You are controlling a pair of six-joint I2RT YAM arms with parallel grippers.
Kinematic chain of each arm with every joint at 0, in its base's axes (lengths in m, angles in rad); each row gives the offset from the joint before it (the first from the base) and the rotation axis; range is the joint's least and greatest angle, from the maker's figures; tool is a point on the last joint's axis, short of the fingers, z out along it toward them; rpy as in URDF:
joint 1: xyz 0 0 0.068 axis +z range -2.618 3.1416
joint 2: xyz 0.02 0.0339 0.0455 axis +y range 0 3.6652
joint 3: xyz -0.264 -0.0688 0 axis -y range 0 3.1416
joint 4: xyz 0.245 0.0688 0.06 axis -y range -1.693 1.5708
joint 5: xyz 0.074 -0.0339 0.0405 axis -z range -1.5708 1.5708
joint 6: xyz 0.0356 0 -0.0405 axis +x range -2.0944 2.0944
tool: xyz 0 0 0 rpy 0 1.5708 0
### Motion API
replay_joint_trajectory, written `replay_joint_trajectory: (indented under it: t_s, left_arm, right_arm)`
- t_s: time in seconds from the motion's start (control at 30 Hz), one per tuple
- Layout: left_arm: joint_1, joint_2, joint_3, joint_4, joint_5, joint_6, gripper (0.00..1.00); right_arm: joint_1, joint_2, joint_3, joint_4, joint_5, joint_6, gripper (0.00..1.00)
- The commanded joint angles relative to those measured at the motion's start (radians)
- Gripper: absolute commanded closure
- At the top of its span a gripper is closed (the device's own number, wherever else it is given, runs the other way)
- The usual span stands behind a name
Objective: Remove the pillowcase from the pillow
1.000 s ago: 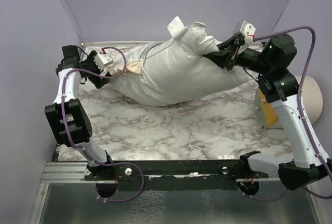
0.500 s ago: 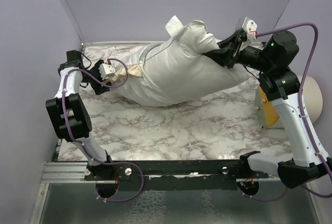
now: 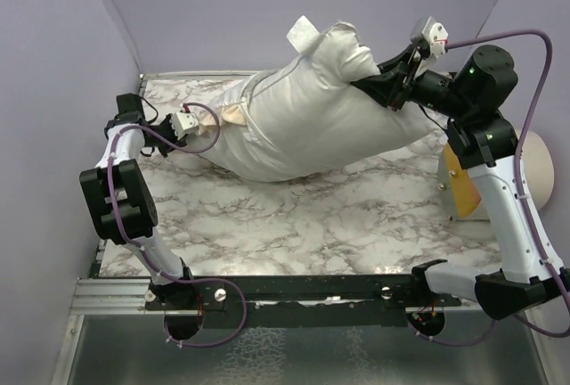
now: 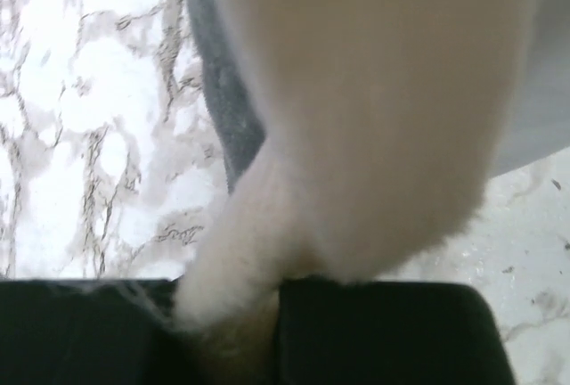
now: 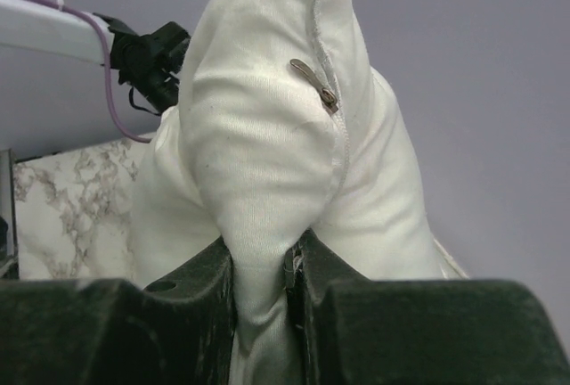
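Note:
The plump white pillow hangs tilted over the back of the table, its tagged corner uppermost. My right gripper is shut on a fold of the pillow's fabric just below its zipper pull and holds that end up. The limp pillowcase still covers the pillow's lower left end, white face outward, with cream trim bunched at its mouth. My left gripper is shut on that fuzzy cream trim. A strip of the dark grey face shows beside the trim.
The marble tabletop lies below the pillow. A yellow and white object and a round cream thing sit at the right edge, beside my right arm. Purple walls close in on the left, back and right.
My left gripper moved down onto the cream trim and went from open to shut on it. My right gripper raised its end of the pillow slightly.

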Motion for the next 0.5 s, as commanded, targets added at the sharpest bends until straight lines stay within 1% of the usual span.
replay_joint_trajectory:
  t_s: [0.0, 0.1, 0.13, 0.23, 0.33, 0.47]
  left_arm:
    - [0.036, -0.050, -0.034, 0.228, -0.047, -0.224, 1.00]
    - [0.077, -0.047, -0.029, 0.330, -0.145, -0.322, 1.00]
    - [0.093, -0.044, -0.021, 0.349, -0.164, -0.347, 1.00]
    - [0.144, -0.036, 0.000, 0.392, -0.222, -0.409, 1.00]
    - [0.181, -0.036, -0.010, 0.437, -0.298, -0.409, 1.00]
    - [0.221, -0.033, -0.023, 0.488, -0.388, -0.388, 1.00]
  right_arm:
    - [-0.023, 0.006, 0.098, 0.062, 0.150, 0.051, 0.99]
    - [-0.037, 0.012, 0.153, 0.094, 0.276, 0.078, 0.99]
    - [-0.042, 0.015, 0.177, 0.102, 0.339, 0.089, 0.99]
    - [-0.049, 0.028, 0.243, 0.120, 0.465, 0.102, 0.99]
    - [-0.051, 0.027, 0.276, 0.154, 0.579, 0.111, 0.99]
    - [-0.052, -0.010, 0.265, 0.229, 0.729, 0.116, 0.99]
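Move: The left gripper already pinches the pillowcase's cream trim; the bunched pillowcase lies about 16 cm to its right, 3 cm farther out and 4 cm lower. The white pillow's middle is some 36 cm to the left gripper's right, level with it fore and aft and about 10 cm higher. The right gripper already holds the pillow's zipped corner, with that middle roughly 11 cm ahead, 14 cm left and 24 cm below. Pull the two grippers apart, both staying closed on the cloth. Bring the left gripper about 11 cm left and a little forward, away from the pillow, dragging the pinched trim along and turning the wrist counter-clockwise. Raise the right gripper with the pillow's corner some 6 cm while taking it about as far forward and right, turning clockwise. ##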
